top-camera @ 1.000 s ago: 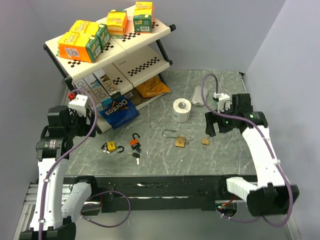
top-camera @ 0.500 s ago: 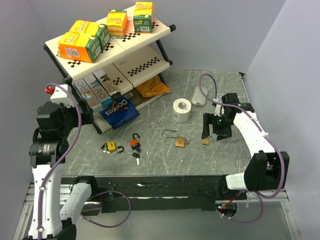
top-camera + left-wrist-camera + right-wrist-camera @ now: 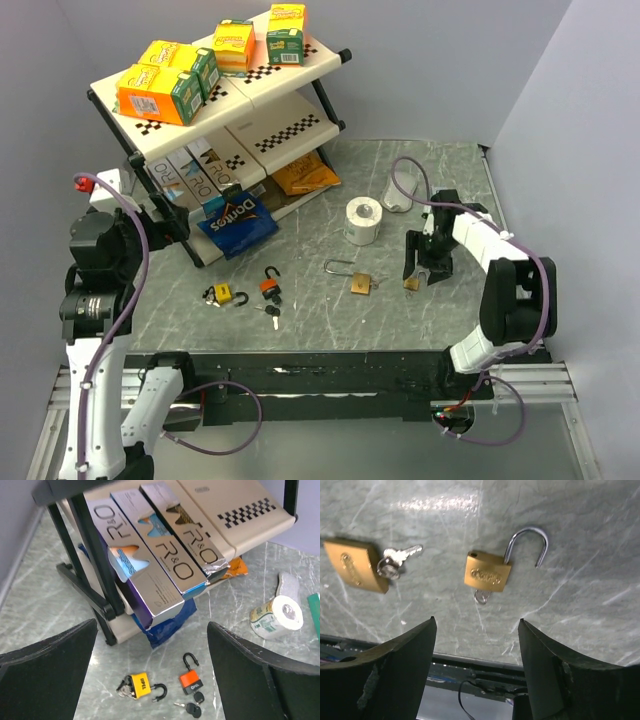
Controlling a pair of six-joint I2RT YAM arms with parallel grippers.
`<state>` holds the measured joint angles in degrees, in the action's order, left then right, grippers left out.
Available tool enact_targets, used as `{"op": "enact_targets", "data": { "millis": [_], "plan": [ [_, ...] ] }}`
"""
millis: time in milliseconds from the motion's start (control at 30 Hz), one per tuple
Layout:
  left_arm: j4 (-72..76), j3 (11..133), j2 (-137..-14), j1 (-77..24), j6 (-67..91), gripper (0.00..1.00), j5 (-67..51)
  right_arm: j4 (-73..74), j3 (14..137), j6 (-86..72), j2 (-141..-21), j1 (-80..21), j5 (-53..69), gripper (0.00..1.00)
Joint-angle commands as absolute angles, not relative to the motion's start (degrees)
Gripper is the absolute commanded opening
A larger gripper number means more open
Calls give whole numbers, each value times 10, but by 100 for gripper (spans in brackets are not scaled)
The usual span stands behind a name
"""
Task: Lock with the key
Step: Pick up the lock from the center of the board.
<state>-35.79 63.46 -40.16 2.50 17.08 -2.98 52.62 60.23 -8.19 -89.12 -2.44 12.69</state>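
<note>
A small brass padlock point(image 3: 487, 576) lies on the marble table with its shackle swung open and a key ring at its base. My right gripper point(image 3: 476, 622) hovers just over it, open, with nothing between the fingers; from above, the right gripper point(image 3: 420, 262) stands beside that padlock point(image 3: 411, 283). A larger brass padlock point(image 3: 361, 283) with a key point(image 3: 400, 560) in it lies to its left. A yellow padlock point(image 3: 137, 686), an orange padlock point(image 3: 190, 681) and loose black-headed keys point(image 3: 192, 707) lie under my open left gripper point(image 3: 151, 625), which is raised well above them.
A three-tier shelf rack point(image 3: 290, 125) with boxes stands at the back left, with a blue Doritos bag point(image 3: 236, 222) at its foot. A paper roll point(image 3: 363, 220) and a grey object point(image 3: 397, 195) sit mid-table. The table's front edge point(image 3: 470, 660) is close below the right gripper.
My right arm swung inward and down toward the small brass padlock, and its jaws narrowed somewhat. My left arm rose.
</note>
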Motion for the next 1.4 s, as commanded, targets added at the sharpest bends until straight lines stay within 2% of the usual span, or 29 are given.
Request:
{"op": "enact_targets", "data": {
  "millis": [0, 333, 700, 800, 867, 933, 1033, 1067, 1133, 1267, 1367],
  "plan": [
    [-330, 619, -407, 25, 200, 96, -42, 502, 604, -107, -927, -40, 103, 72],
    [-321, 601, -419, 25, 194, 96, -40, 487, 629, -120, -1001, -60, 69, 66],
    [-313, 588, -434, 25, 204, 96, -33, 483, 645, -130, -1032, -73, 41, 60],
    [-313, 588, -436, 25, 196, 96, -38, 484, 645, -128, -1034, -75, 42, 55],
    [-316, 589, -436, 25, 180, 96, -50, 487, 645, -122, -1029, -75, 51, 47],
    [-323, 591, -432, 25, 151, 96, -103, 490, 649, -112, -1016, -75, 61, 43],
    [-342, 594, -423, 25, 88, 96, -243, 488, 650, -81, -977, -75, 93, 29],
    [-345, 593, -418, 25, 77, 96, -275, 483, 648, -63, -963, -75, 107, 17],
    [-352, 589, -403, 25, 39, 96, -380, 483, 649, -42, -925, -75, 153, 3],
    [-380, 582, -385, 25, -39, 96, -551, 508, 668, 50, -870, -76, 274, 0],
    [-389, 567, -381, 25, -75, 96, -613, 556, 696, 127, -841, -79, 413, 0]
  ]
}}
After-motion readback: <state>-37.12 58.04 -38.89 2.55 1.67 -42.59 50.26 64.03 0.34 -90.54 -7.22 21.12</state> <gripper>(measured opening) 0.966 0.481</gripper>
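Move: The small brass lock, shackle open towards the robot's right, lies almost beneath the right hand, about 1 cm ahead, level sideways and 5 cm below. A loose pair of keys sits roughly 7 cm to its left, the larger brass padlock about 10 cm left of it, both about level with it; the white roll stands some 12 cm ahead of the hand and 10 cm left. From the left hand, the small lock lies about level ahead, some 43 cm right and 33 cm below. The small brass lock is what the right hand sinks onto, about 5 cm nearly straight down, fingers narrowing until they pinch its body from both sides; then it climbs some 7 cm with it, drifting left towards the larger padlock and turning counter-clockwise. Meanwhile the left hand, open, sinks 4 cm, then sweeps right and back, turning about 40 degrees clockwise. ##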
